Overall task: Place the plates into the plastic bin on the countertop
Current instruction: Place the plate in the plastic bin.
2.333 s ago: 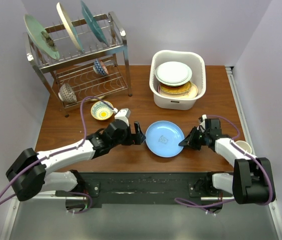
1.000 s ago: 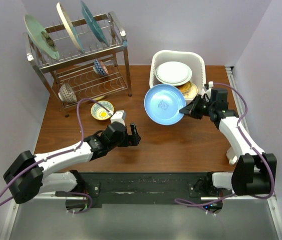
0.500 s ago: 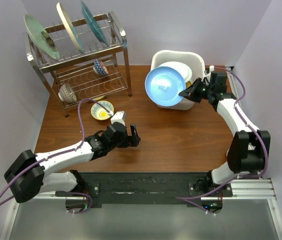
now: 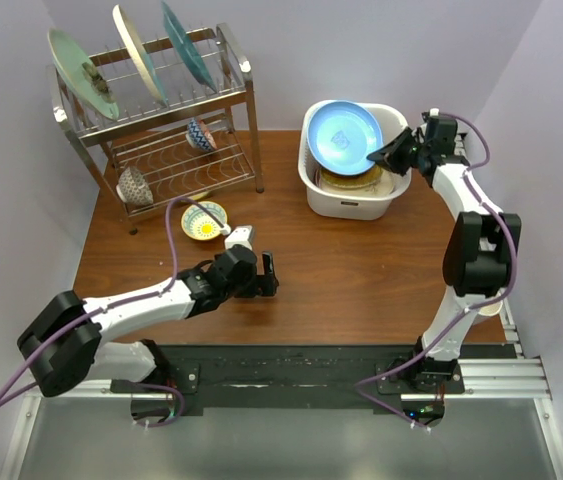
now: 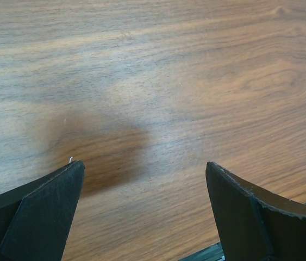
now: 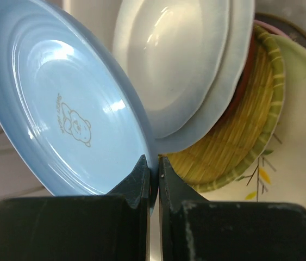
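Observation:
My right gripper (image 4: 389, 157) (image 6: 154, 166) is shut on the rim of the blue plate (image 4: 344, 137) (image 6: 60, 114), which hangs tilted over the white plastic bin (image 4: 313, 187). Below it in the bin lie a white plate (image 6: 180, 60), a yellow woven-look plate (image 6: 239, 130) and a cream plate (image 6: 299, 152). Three more plates stand on edge in the top of the wire rack (image 4: 151, 110): a green one (image 4: 81, 72), a cream one (image 4: 139, 52) and a teal one (image 4: 187, 45). My left gripper (image 4: 270, 276) (image 5: 144, 179) is open, low over bare wood, with nothing between its fingers.
A small yellow-and-blue bowl (image 4: 204, 220) sits on the table (image 4: 361, 270) in front of the rack. Two patterned bowls (image 4: 134, 186) (image 4: 200, 135) rest in the rack's lower tier. Walls close in at the left, right and back.
My right arm has lifted the blue plate off the table and carried it back and right, to over the bin. The left gripper has drawn back slightly and stayed open.

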You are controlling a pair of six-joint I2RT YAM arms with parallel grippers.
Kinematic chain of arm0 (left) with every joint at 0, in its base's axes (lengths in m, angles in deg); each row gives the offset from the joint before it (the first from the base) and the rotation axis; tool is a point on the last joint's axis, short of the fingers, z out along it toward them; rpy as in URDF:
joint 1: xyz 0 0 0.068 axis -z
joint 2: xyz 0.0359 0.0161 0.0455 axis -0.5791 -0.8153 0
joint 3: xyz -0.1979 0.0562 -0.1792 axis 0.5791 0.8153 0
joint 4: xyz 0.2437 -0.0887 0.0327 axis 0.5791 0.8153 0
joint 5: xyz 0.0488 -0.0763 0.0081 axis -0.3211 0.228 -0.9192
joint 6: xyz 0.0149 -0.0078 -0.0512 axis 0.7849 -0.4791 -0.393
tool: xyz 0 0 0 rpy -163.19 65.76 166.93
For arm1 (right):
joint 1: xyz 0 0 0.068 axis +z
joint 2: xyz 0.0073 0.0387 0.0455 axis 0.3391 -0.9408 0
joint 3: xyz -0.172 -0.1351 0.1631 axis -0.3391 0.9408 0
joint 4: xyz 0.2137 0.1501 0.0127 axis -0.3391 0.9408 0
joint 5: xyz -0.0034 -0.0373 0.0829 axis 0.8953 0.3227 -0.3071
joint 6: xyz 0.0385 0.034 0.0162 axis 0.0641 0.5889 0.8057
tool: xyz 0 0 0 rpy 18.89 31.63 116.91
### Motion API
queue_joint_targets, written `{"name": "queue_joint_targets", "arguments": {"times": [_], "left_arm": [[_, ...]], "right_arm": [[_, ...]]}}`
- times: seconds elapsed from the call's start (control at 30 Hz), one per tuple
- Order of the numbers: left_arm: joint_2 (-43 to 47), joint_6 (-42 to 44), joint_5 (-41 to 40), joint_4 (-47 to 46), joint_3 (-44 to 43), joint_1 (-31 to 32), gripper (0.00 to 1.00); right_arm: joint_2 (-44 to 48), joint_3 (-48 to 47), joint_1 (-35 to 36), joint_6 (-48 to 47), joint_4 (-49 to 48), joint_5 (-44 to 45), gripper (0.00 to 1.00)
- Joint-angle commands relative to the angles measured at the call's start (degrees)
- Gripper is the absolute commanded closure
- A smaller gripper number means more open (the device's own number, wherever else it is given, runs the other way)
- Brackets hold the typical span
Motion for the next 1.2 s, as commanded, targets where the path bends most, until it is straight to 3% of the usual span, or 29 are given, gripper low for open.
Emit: {"name": "queue_joint_targets", "arguments": {"times": [0.0,0.4,0.5,0.73,0.9,1.17], "left_arm": [[-0.72,1.87,-1.20,-0.16,-2.39,0.25,0.01],[-1.87,2.66,-1.56,0.36,-2.39,0.16,0.01],[-1.87,2.66,-1.64,0.63,-2.48,0.25,0.01],[-0.99,2.49,-2.08,1.68,-2.22,0.16,0.01],[0.59,1.17,-2.35,1.68,-1.08,0.07,0.01],[4.37,0.29,-1.91,0.72,0.95,0.07,0.00]], "right_arm": [[-3.02,-5.69,-0.16,2.30,-1.75,0.94,1.00],[-10.58,-14.84,-1.56,2.57,0.71,3.05,1.00],[-11.20,-15.63,-1.65,2.31,1.24,2.61,0.91],[-12.34,-16.87,-1.65,1.60,2.29,1.99,0.53],[-8.75,-12.39,-1.74,2.57,0.01,1.29,0.34],[3.38,0.69,-1.74,-0.06,-0.87,2.60,0.23]]}}
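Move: The right gripper holds the blue plate by its near right rim over the bin. The stacked white plates lie about 5 cm ahead of that hand, 7 cm to its left and 5 cm lower; the woven yellow plate is some 2 cm back, 5 cm left and 9 cm below. From the left gripper, the white plates are roughly 34 cm ahead, 20 cm right and 6 cm above. Carry the right gripper forward about 5 cm and slightly right, dipping some 4 cm towards the white plates with the blue plate still pinched by its rim, then easing up nearly 3 cm while going on forward. There spread the fingers to about three-quarters open, let go of the blue plate, and draw back some 3 cm. ##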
